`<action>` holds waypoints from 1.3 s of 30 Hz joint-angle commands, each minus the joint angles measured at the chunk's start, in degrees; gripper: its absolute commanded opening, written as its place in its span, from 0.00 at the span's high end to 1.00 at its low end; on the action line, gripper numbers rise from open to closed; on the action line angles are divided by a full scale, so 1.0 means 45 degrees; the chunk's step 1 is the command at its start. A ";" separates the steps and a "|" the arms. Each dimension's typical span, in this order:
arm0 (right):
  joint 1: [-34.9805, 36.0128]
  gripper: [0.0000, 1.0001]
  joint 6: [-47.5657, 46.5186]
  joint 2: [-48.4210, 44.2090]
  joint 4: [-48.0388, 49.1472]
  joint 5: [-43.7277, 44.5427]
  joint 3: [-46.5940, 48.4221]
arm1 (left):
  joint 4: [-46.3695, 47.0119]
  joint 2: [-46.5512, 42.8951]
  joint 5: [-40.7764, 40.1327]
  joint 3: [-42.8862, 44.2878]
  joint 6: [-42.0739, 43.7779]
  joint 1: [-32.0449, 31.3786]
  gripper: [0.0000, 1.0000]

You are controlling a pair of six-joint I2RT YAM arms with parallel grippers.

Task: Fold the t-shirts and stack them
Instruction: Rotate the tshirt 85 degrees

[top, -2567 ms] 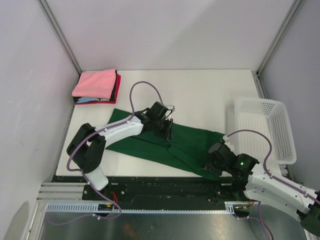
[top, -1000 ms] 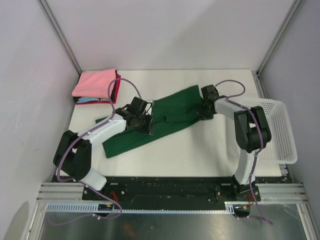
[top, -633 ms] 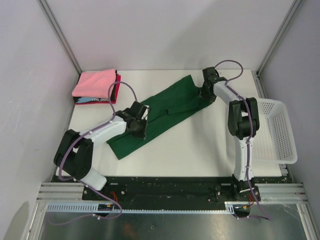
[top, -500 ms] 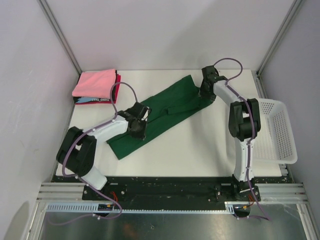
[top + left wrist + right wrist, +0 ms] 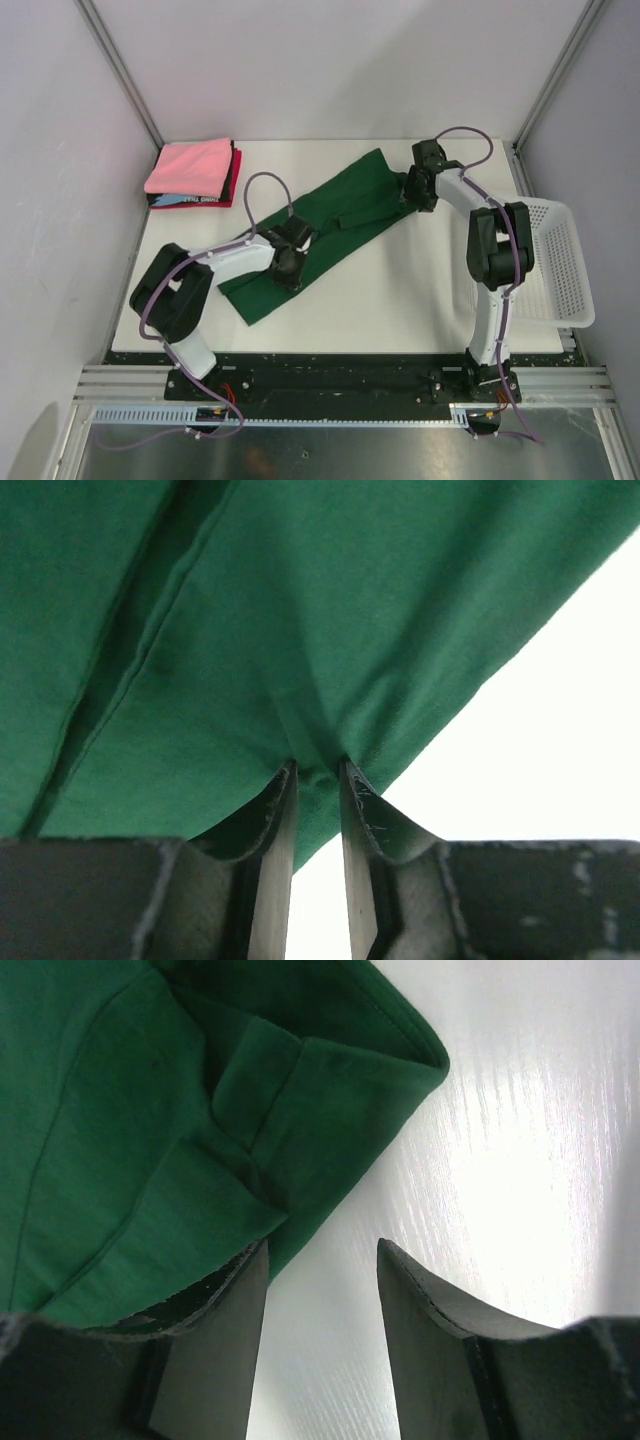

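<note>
A dark green t-shirt (image 5: 330,222), folded into a long strip, lies diagonally across the white table. My left gripper (image 5: 290,264) is shut on its near-left part; in the left wrist view the fingertips (image 5: 318,770) pinch a ridge of the green cloth (image 5: 300,610). My right gripper (image 5: 412,196) stands open just off the strip's far right end. In the right wrist view its jaws (image 5: 322,1250) frame bare table, with the green shirt's corner (image 5: 150,1110) beside the left finger. Folded t-shirts (image 5: 193,170), pink on top, are stacked at the far left corner.
A white mesh basket (image 5: 555,260) stands at the right edge of the table, beside the right arm. Grey walls close in the table on the left, back and right. Purple cables loop above both arms.
The right gripper carried the shirt's end toward the far right, then opened and let it go. The left gripper slid to the left with its pinch of cloth, stretching the strip.
</note>
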 commanded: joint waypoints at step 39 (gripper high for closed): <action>0.0639 0.52 0.1621 -0.1545 0.1642 -0.0972 -0.1366 | 0.1013 -0.1198 0.0321 0.0670 -0.3404 -0.3781 0.73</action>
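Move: Under the left fingertips, which already rest on its near edge, lies the folded green t-shirt, slanting out to the right; its middle is about 13 cm ahead and 7 cm right, its near-left end some 5 cm back and 16 cm left. The pink stack stands about 30 cm ahead and 29 cm left. From the right hand, the t-shirt's middle lies roughly 10 cm back, 27 cm left and 4 cm below, and the empty basket about 14 cm back and 32 cm right. Sweeping rightwards about 24 cm and some 6 cm back, the left fingertips push the t-shirt's near part round counter-clockwise as the hand rolls right-side up, then it lifts clear and swings some 9 cm back left. The half-open right hand dips, reaches 7 cm forward by the far end, then returns, finishing slightly higher; its contact can't be seen. ##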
